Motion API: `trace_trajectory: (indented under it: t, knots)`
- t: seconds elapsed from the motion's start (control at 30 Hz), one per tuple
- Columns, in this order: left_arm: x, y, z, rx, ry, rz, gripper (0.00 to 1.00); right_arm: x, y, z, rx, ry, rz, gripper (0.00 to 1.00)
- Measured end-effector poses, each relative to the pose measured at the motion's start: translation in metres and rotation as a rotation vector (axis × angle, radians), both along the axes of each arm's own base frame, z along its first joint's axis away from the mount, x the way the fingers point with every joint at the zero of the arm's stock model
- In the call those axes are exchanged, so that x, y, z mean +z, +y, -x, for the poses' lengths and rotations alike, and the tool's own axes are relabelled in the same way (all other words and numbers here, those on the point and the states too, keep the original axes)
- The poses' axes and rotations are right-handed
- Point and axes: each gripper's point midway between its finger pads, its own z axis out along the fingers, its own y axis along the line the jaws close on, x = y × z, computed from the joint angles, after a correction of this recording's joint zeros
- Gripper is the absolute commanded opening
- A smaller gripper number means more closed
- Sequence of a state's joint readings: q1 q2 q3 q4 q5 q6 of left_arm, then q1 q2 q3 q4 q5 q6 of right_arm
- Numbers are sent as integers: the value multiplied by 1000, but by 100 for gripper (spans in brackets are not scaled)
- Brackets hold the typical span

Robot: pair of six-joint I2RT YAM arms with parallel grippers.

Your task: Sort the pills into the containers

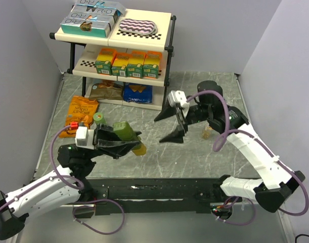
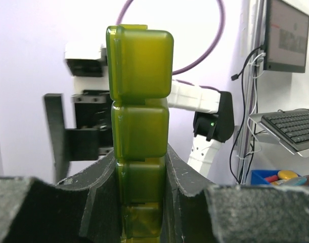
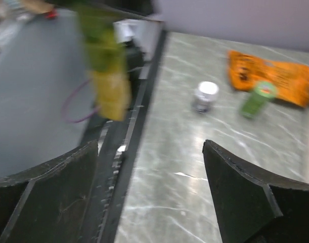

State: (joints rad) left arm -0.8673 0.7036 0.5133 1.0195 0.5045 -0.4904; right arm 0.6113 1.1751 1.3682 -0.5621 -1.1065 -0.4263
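The containers (image 1: 126,134) are one green-to-yellow strip of square lidded compartments, held up off the table. My left gripper (image 1: 119,140) is shut on the strip, and its lower compartments are pinched between the black fingers (image 2: 187,177). The strip (image 2: 141,111) stands upright in the left wrist view, lids closed. My right gripper (image 1: 170,125) hovers open just right of the strip, nothing between its fingers. In the right wrist view the strip (image 3: 106,66) is a blur at upper left, apart from the right gripper (image 3: 150,167). No pills show.
A white-capped bottle (image 3: 206,96) and a green bottle (image 3: 256,98) stand by an orange snack bag (image 3: 270,78) at the table's left. A three-tier shelf (image 1: 167,38) with boxes stands at the back. A small amber object (image 1: 209,132) sits behind the right arm.
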Motion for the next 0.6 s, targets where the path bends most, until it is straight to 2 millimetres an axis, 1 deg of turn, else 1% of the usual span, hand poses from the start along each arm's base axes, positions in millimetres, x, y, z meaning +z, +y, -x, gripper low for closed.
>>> trace_trajectory:
  t: [0.07, 0.17, 0.27, 0.33, 0.4, 0.43, 0.5, 0.53, 0.6]
  knots:
    - [-4, -4, -5, 6, 17, -14, 1, -3, 1, 19, 78, 3, 0, 92]
    - [-7, -9, -10, 9, 30, -19, 1, -12, 10, 36, 152, 20, 15, 92]
    - [-10, -15, -17, 13, 43, -19, 1, -20, 24, 40, 185, 50, 34, 92]
    - [-11, -18, -21, 16, 52, -12, 1, -25, 32, 37, 186, 75, 46, 92]
    - [-10, -19, -25, 23, 58, 1, 1, -29, 39, 34, 184, 105, 54, 84]
    - [-9, -19, -27, 28, 62, 10, 1, -30, 42, 33, 183, 112, 54, 76]
    - [-6, -17, -29, 41, 64, 33, 1, -29, 45, 31, 179, 129, 51, 66]
    - [-4, -15, -30, 48, 62, 47, 1, -28, 47, 31, 178, 136, 47, 55]
    - [-1, -11, -31, 63, 62, 76, 1, -24, 49, 31, 175, 142, 36, 45]
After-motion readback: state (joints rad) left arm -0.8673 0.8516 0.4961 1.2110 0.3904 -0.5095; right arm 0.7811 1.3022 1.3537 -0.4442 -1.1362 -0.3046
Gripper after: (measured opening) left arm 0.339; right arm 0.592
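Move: The left hand holds the pill organizer aslant, green end up; its yellow end is about 4 cm below that hand, some 3 cm back and 2 cm to the right. From the open right hand the yellow end is roughly 8 cm left, 6 cm back and 3 cm lower. On the table about 27 cm below the right hand, the white pill bottle lies some 24 cm left and 2 cm ahead, with the green can about 10 cm beyond it. The right hand, fingers wide open, first draws back about 4 cm towards its base, then swings left some 5 cm and sinks a little towards the organizer's yellow end, turning about 10 degrees counter-clockwise and starting to close its fingers by about a third around that end. Meanwhile the left hand keeps its grip on the organizer and carries it about 3 cm forward and slightly right to meet the right hand, whose touch on the organizer can't be made out. ##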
